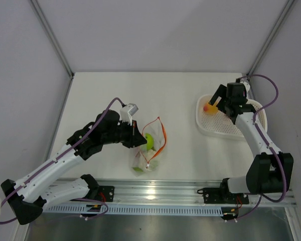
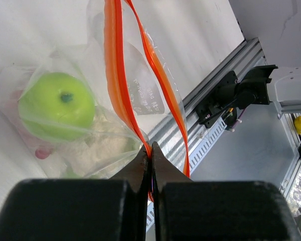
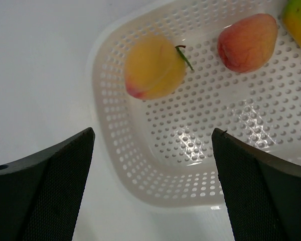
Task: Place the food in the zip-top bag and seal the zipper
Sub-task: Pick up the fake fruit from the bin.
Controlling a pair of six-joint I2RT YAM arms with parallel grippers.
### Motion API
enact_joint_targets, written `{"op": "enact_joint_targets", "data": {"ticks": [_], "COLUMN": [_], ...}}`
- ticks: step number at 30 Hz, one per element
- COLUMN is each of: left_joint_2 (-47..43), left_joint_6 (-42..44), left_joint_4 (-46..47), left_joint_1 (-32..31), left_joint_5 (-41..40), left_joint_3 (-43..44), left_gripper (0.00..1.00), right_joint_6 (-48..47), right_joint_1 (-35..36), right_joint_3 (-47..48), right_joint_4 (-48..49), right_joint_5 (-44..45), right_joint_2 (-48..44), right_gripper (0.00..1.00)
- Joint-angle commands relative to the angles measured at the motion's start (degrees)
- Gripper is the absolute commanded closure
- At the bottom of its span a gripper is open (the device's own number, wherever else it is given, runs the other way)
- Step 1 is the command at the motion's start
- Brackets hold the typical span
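The clear zip-top bag (image 1: 147, 153) lies mid-table with its mouth held open as a loop of red-orange zipper (image 1: 162, 133). My left gripper (image 1: 139, 141) is shut on the zipper's left edge. In the left wrist view the black jaws (image 2: 150, 154) pinch the strip (image 2: 114, 75). Inside the bag sit a green apple (image 2: 56, 105) and a whitish piece (image 2: 98, 146). My right gripper (image 1: 215, 101) hangs open over the white basket's left end. In the right wrist view, its fingertips (image 3: 153, 131) frame a yellow-orange fruit (image 3: 154, 67), beside a reddish fruit (image 3: 247, 42) and a yellow-green one (image 3: 298, 22).
The white perforated basket (image 1: 226, 129) stands at the right rear of the table, its rim (image 3: 115, 165) just below my right fingers. An aluminium rail (image 1: 165, 193) runs along the near edge. Grey walls close in the left, the back and the right.
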Motion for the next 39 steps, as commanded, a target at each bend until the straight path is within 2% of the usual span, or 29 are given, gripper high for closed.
{"op": "enact_joint_targets", "data": {"ticks": [1, 6, 25, 33, 39], "left_joint_2": [0.01, 0.36, 1.94, 2.38, 2.38], "left_joint_6": [0.15, 0.15, 0.33, 0.51, 0.42], "left_joint_4": [1.46, 1.46, 2.07, 1.72, 1.81], "left_joint_1": [0.54, 0.63, 1.25, 1.60, 1.69], "left_joint_5": [0.66, 0.58, 1.63, 1.54, 1.63], "left_joint_3": [0.77, 0.77, 0.77, 0.77, 0.33], "left_gripper": [1.00, 1.00, 0.99, 0.99, 0.99], "right_joint_6": [-0.37, -1.16, -1.16, -0.20, -1.51], "right_joint_1": [-1.76, -2.38, -4.58, -4.66, -6.33], "right_joint_3": [-0.25, 0.19, 1.77, 1.87, 1.16], "right_joint_4": [7.76, 12.42, 20.51, 22.44, 23.58], "right_joint_5": [-0.22, -0.39, -6.19, -7.86, -8.39], "right_joint_2": [4.74, 10.03, 25.50, 29.55, 30.08], "right_gripper": [0.01, 0.00, 0.01, 0.01, 0.05]}}
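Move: The yellow-orange peach with the leaf, one of the fake fruits, lies in the bin about 8 cm ahead of the right hand, 1 cm to its right and some 16 cm below. The small red peach is about 11 cm to the right of it, nearly level with it. The mango is some 17 cm to its right and 3 cm nearer the base. From the left hand, the yellow-orange peach is roughly 29 cm ahead, 35 cm to the right and 21 cm lower. The yellow-orange peach is reached from above by the right hand, which sinks some 15 cm into the bin while going forward about 7 cm, the forward part quickest at the start. Its fingers tip about 10 degrees further down and stay wide open, one coming down on each side of the fruit; the descent stops there, with the grip not yet closed. ##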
